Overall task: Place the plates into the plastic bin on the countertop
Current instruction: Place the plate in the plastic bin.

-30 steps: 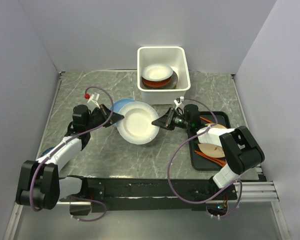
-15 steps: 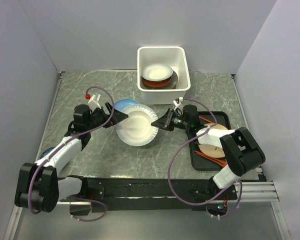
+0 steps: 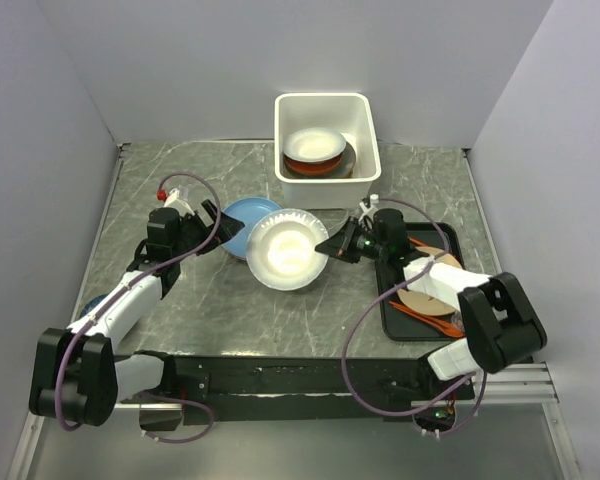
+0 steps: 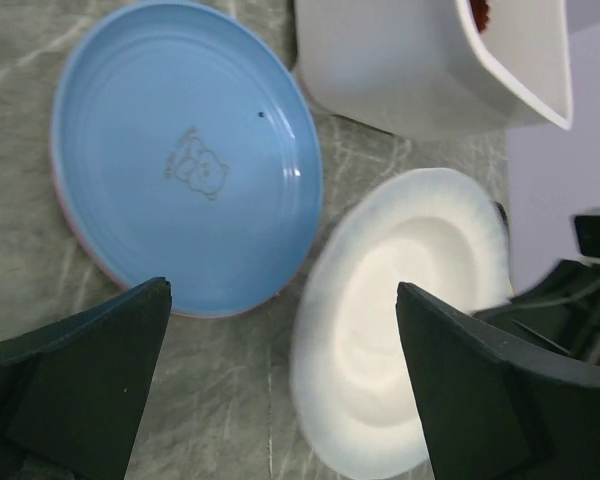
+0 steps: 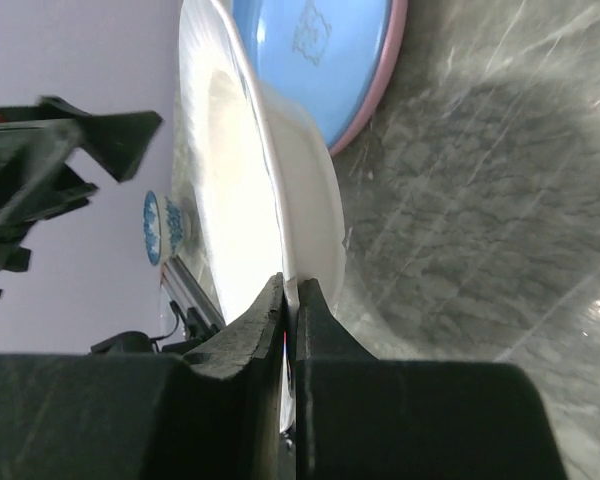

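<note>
My right gripper is shut on the rim of a white plate and holds it tilted just above the countertop. The same white plate fills the lower right of the left wrist view. My left gripper stands wide open to the plate's left, with nothing between its fingers. A pale blue plate with a pink rim lies flat beside it. The plastic bin at the back holds a cream plate on a red-brown one.
A black tray at the right carries a tan plate and orange utensils. A blue patterned plate peeks out under my left arm. Grey walls close in on both sides of the countertop.
My left gripper has opened, let go of the white plate and drawn back to the left. The right gripper keeps hold of the plate, which has shifted slightly right.
</note>
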`<state>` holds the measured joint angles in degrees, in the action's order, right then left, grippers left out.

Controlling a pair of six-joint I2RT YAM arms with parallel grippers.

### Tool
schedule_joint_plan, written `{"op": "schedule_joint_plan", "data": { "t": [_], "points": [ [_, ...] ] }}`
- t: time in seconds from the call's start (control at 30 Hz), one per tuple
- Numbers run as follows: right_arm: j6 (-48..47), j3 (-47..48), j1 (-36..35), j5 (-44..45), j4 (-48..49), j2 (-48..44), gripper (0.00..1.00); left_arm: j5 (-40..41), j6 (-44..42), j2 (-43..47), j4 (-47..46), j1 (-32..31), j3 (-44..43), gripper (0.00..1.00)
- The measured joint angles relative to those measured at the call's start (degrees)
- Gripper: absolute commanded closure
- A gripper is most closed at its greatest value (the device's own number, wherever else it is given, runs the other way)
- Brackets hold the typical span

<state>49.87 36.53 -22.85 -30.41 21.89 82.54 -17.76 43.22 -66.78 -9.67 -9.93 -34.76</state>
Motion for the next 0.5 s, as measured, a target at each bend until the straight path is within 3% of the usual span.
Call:
{"op": "schedule_joint_plan", "data": {
  "t": [0.2, 0.5],
  "points": [
    [-1.22, 2.05, 2.69, 0.24, -4.83, -6.27, 1.0, 2.29, 0.13, -2.01, 1.29, 0.98, 0.0, 0.01],
    [-1.51, 10.4, 8.35, -1.66, -7.02, -6.51, 1.0, 2.69, 0.11, -3.13, 3.3, 1.11, 0.0, 0.01]
  ]
}}
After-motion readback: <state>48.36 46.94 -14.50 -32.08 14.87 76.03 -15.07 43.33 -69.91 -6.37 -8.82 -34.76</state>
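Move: The right gripper already holds the white plate. The bin's middle lies about 23 cm ahead of this hand, 1 cm to its right and 5 cm below. The blue plate on the counter is roughly 11 cm ahead of it, 16 cm left and 11 cm below. From the open, empty left gripper, the blue plate lies some 6 cm ahead, 4 cm right and 14 cm down, and the held white plate about 4 cm back, 12 cm right. Raise the white plate with the right gripper, about 10 cm up, picking up speed, and swing it some 5 cm forward and nearly as far right towards the bin's rim, keeping the pinch on its right edge and tipping the fingers up roughly 10 degrees. Meanwhile lower the wide-open left gripper a little towards the blue plate, without touching it. ##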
